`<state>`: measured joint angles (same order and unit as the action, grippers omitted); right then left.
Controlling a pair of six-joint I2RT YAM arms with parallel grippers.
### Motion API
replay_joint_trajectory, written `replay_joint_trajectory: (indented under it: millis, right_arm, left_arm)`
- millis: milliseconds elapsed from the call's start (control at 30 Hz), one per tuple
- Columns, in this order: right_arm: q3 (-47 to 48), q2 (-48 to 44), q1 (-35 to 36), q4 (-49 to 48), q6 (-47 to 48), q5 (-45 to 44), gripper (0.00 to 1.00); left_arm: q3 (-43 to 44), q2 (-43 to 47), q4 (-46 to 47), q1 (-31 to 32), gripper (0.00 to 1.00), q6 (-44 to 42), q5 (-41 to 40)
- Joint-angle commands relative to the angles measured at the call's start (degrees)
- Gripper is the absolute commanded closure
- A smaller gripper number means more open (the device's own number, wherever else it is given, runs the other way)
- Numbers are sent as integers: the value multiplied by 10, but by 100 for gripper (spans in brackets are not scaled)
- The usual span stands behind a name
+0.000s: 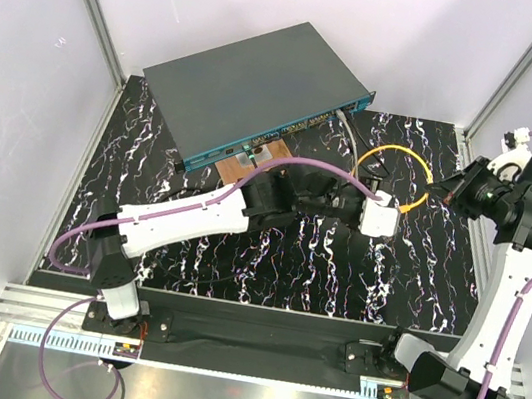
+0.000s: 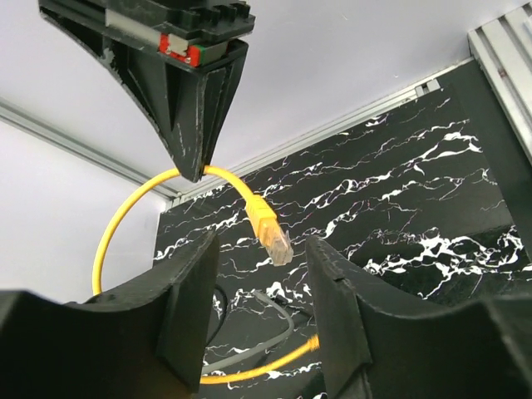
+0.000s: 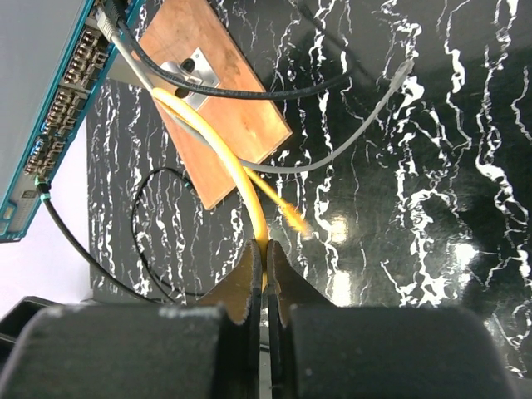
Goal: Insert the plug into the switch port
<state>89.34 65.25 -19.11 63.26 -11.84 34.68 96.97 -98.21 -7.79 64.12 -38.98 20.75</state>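
Observation:
The switch (image 1: 253, 86) is a flat dark blue-grey box at the back, with its teal socket face (image 3: 51, 125) turned toward the arms. A yellow cable (image 1: 387, 154) loops near it. My right gripper (image 3: 267, 249) is shut on this cable a short way behind the plug and holds it in the air. The yellow plug (image 2: 273, 234) with its clear tip hangs down between the fingertips of my left gripper (image 2: 259, 243). The left fingers (image 2: 189, 303) stand apart on either side of the plug without touching it.
A brown wooden board (image 3: 218, 104) with a metal bracket lies in front of the switch. Grey (image 3: 366, 125) and black (image 3: 150, 249) cables trail over the black marbled mat (image 1: 316, 268). White walls and aluminium rails enclose the table.

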Motion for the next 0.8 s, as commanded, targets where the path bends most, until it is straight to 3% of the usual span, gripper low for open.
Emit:
replay_joint_trajectory:
  millis: [0,267,400,500,533,567,600,633,700,767]
  right_arm:
    - [-3,-9,5,-11,-16,25,100]
    - [-14,-14,7,-11,-19,36,100]
    - [-15,-15,7,-7,-16,37,100]
    - [-21,-13,8,-11,-18,50,100]
    - [-22,-12,8,-12,-17,52,100]
    - [-27,-11,8,-15,-14,59,93]
    - [-28,-8,8,-16,-9,73,80]
    - [-27,0,8,-12,6,77,52]
    - [-1,13,9,8,57,73,38]
    - [46,39,7,23,102,57,31]
  left_arm:
    - [7,-5,16,5,50,-26,-15]
    - [22,-21,15,10,56,-21,-17]
    - [27,-22,18,10,68,-8,-20]
    - [31,-21,15,10,83,5,-31]
    - [30,-17,17,10,93,13,-33]
    - [32,-15,21,10,97,20,-33]
    - [34,-14,17,10,100,28,-39]
    - [39,-9,16,9,100,46,-41]
    - [40,0,4,5,100,76,-38]
    - [41,15,-15,-10,100,144,-29]
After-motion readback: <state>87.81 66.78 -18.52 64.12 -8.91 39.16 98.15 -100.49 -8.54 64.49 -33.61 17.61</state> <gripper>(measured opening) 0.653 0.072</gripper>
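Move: The yellow plug sticks out of the cable in my right fingers, about 3 cm to the right of my left hand, neither ahead nor back, and 1 cm lower. From my right hand it is roughly 4 cm back, 3 cm left and 2 cm down. The grey plug in the switch is some 28 cm ahead of my left hand, 8 cm left and 29 cm below. The wooden board is about 12 cm ahead, 21 cm left and 33 cm down. My left hand, half open around the plug's line, sinks about 2 cm while edging right towards the yellow plug, then shuts and pinches its clear end. Only once that grip closes do my right fingers spring well open and let go of the cable, the right hand having drifted about 1 cm left and 1 cm down. ##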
